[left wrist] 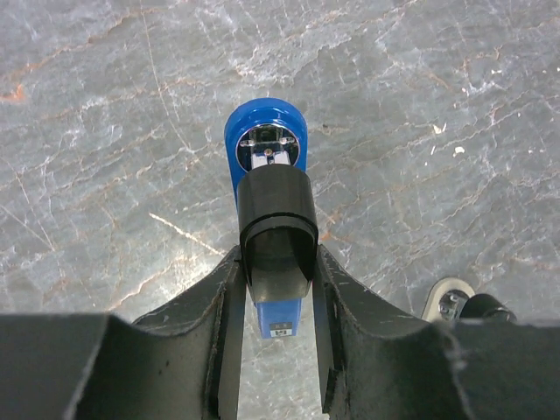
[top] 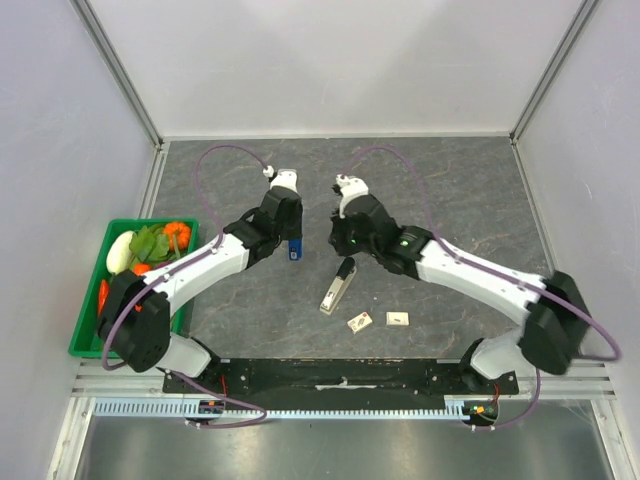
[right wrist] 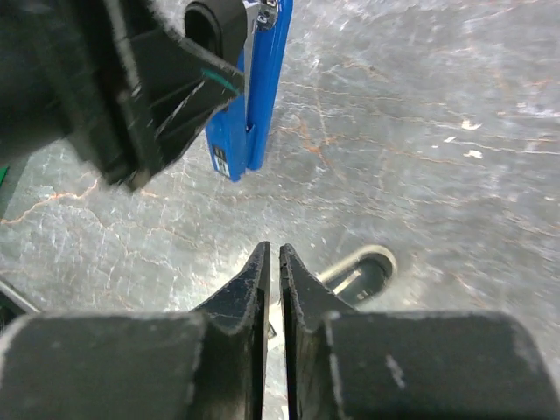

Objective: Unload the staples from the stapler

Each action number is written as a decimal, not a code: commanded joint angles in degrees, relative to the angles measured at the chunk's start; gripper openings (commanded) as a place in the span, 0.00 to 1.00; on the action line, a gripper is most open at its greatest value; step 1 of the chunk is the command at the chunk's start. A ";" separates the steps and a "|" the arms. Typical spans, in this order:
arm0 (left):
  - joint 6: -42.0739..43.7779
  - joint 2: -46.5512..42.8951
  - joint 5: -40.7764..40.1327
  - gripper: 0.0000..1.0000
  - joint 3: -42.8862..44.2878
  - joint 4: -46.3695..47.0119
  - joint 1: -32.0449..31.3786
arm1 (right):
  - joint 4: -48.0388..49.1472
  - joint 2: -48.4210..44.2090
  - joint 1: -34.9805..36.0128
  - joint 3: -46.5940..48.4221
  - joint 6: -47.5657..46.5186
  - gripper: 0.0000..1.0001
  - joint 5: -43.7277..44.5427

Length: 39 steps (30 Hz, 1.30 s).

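Note:
My left gripper [top: 290,232] is shut on a blue stapler part [top: 295,250] with a black cap and holds it above the table; in the left wrist view [left wrist: 276,262] the blue part [left wrist: 265,149] hangs nose down between my fingers. A silver and black stapler part [top: 338,287] lies on the table below; its rounded end shows in the right wrist view [right wrist: 359,271] and the left wrist view [left wrist: 448,297]. My right gripper [top: 343,243] hovers just right of the blue part [right wrist: 254,96], jaws [right wrist: 272,249] closed with a hairline gap and nothing between them.
Two small tan pieces [top: 360,322] [top: 398,319] lie near the front edge. A green crate [top: 95,330] with vegetables stands at the left. The grey marbled table [top: 450,190] is walled in on three sides.

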 commanded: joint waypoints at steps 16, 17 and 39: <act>7.85 12.86 4.89 0.02 13.49 -5.11 3.44 | -14.25 -22.03 0.25 -17.53 7.49 0.62 -1.74; 7.68 13.03 5.16 0.06 13.40 -5.19 3.44 | -14.52 -21.69 0.34 -17.79 7.84 0.64 -2.44; 5.39 0.92 12.45 0.64 13.67 -11.52 3.53 | -11.89 -16.32 9.13 -23.24 21.38 0.84 2.74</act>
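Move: The left hand already pinches the black head of the half-open blue stapler, whose middle lies about 1 cm ahead of that hand and some 6 cm below. The right hand is bound for the staple box, about 15 cm back, 6 cm to its right and 13 cm down. From the box, the cream stapler lies 8 cm ahead and 5 cm left, the staple tray 1 cm ahead and 8 cm right. Forward about 3 cm and then down, tipping slightly, the left hand presses the blue stapler's head onto its base, lets go and lifts clear. Meanwhile the right hand swings back and right past the cream stapler towards the staple box, first rising a little, then sinking to some 8 cm lower, opening wide and tipping down about 20 degrees. ##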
